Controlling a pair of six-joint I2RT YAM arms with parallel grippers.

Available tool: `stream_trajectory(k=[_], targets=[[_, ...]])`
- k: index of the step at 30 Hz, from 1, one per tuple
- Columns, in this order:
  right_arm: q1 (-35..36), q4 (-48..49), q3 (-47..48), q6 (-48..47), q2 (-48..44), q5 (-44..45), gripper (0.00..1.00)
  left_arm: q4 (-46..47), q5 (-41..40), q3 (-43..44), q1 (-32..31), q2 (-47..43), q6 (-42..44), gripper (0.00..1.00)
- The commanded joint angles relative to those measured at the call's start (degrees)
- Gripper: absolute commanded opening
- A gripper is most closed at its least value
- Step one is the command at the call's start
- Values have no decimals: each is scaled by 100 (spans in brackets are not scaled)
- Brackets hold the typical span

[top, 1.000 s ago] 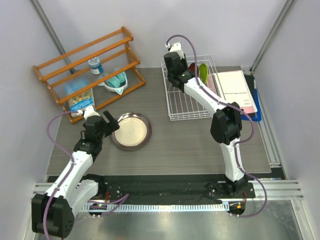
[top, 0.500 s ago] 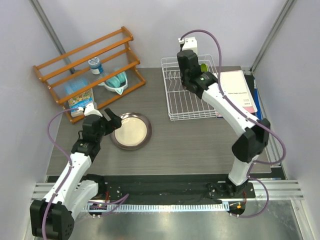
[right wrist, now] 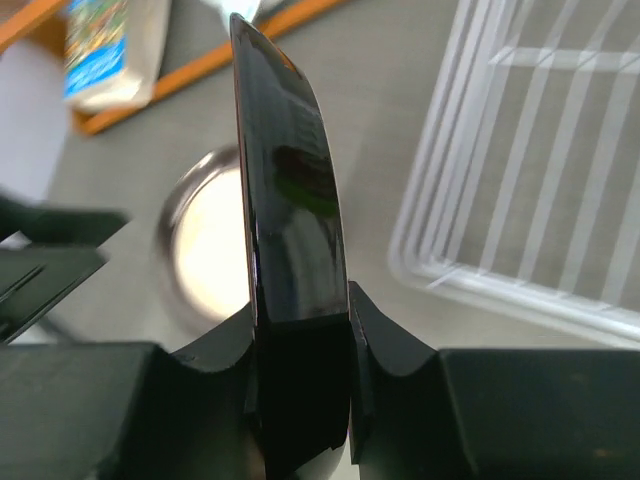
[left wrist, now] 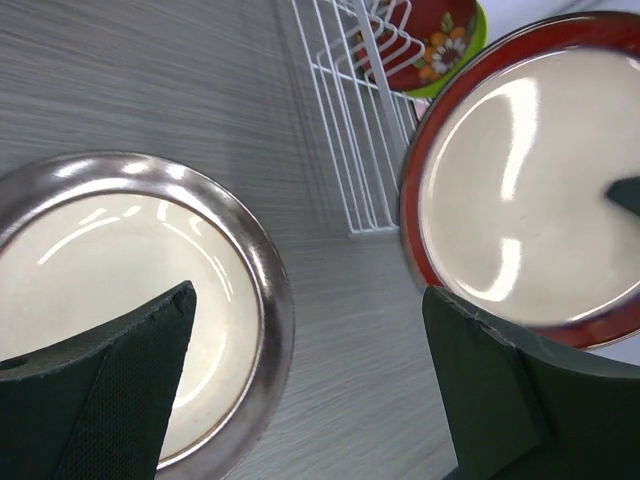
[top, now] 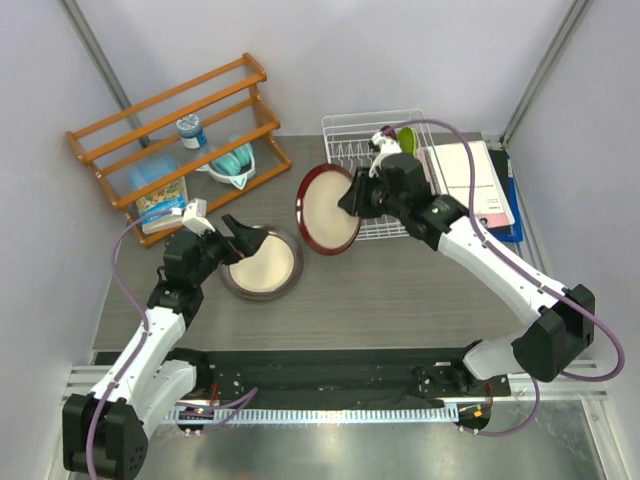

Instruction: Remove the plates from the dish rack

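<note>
My right gripper (top: 358, 195) is shut on the rim of the dark red-rimmed plate (top: 328, 210) and holds it on edge above the table, just left of the white wire dish rack (top: 380, 220). In the right wrist view the plate (right wrist: 290, 200) shows edge-on between the closed fingers (right wrist: 395, 335). The lime green plate (top: 407, 138) and the patterned dark red plate (left wrist: 425, 35) stand at the back of the rack (left wrist: 350, 120). The dark-rimmed plate (top: 262, 262) lies flat on the table. My left gripper (top: 232, 240) is open and empty over its left edge (left wrist: 265, 290).
An orange wooden shelf (top: 170, 130) stands at the back left with a teal bowl-like item (top: 232, 162), a small bottle (top: 190, 130) and a snack packet (top: 160, 202). Papers and a blue folder (top: 470, 180) lie right of the rack.
My right arm has lifted the red-rimmed plate out of the rack and carried it left and forward. My left gripper has shifted slightly right, still open by the dark-rimmed plate.
</note>
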Motion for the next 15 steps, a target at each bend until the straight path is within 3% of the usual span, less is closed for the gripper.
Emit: stream_trajectory(k=[1, 4, 15], targets=[[13, 2108, -655, 1437, -499, -1610, 1, 1179, 734, -336, -118, 123, -484, 95], [30, 2899, -1112, 1930, -543, -1954, 1, 1487, 761, -538, -180, 115, -642, 95], [30, 4420, -1826, 2993, -385, -2499, 1, 2585, 726, -960, -259, 334, -915, 94]])
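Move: The red-rimmed plate is already in the right hand, its middle about 5 cm ahead, 6 cm left and 4 cm below that hand. From the left hand it lies roughly 17 cm right, 8 cm ahead and 4 cm higher. The left gripper is some 23 cm left, 5 cm back and 8 cm below the right hand. The dark-rimmed plate sits 4 cm ahead, 2 cm left and 18 cm below the left hand; the dish rack is 17 cm ahead, 15 cm right and 21 cm below the right hand. Still pinching the red-rimmed plate by its rim, the right hand carries it leftward about 5 cm towards the open left gripper, drawing back 4 cm and sinking before rising slightly, while its wrist rolls left side up and tips down, some 30 degrees altogether. The left hand eases about 3 cm right to meet it, rolling slightly left side down, fingers staying wide open. ##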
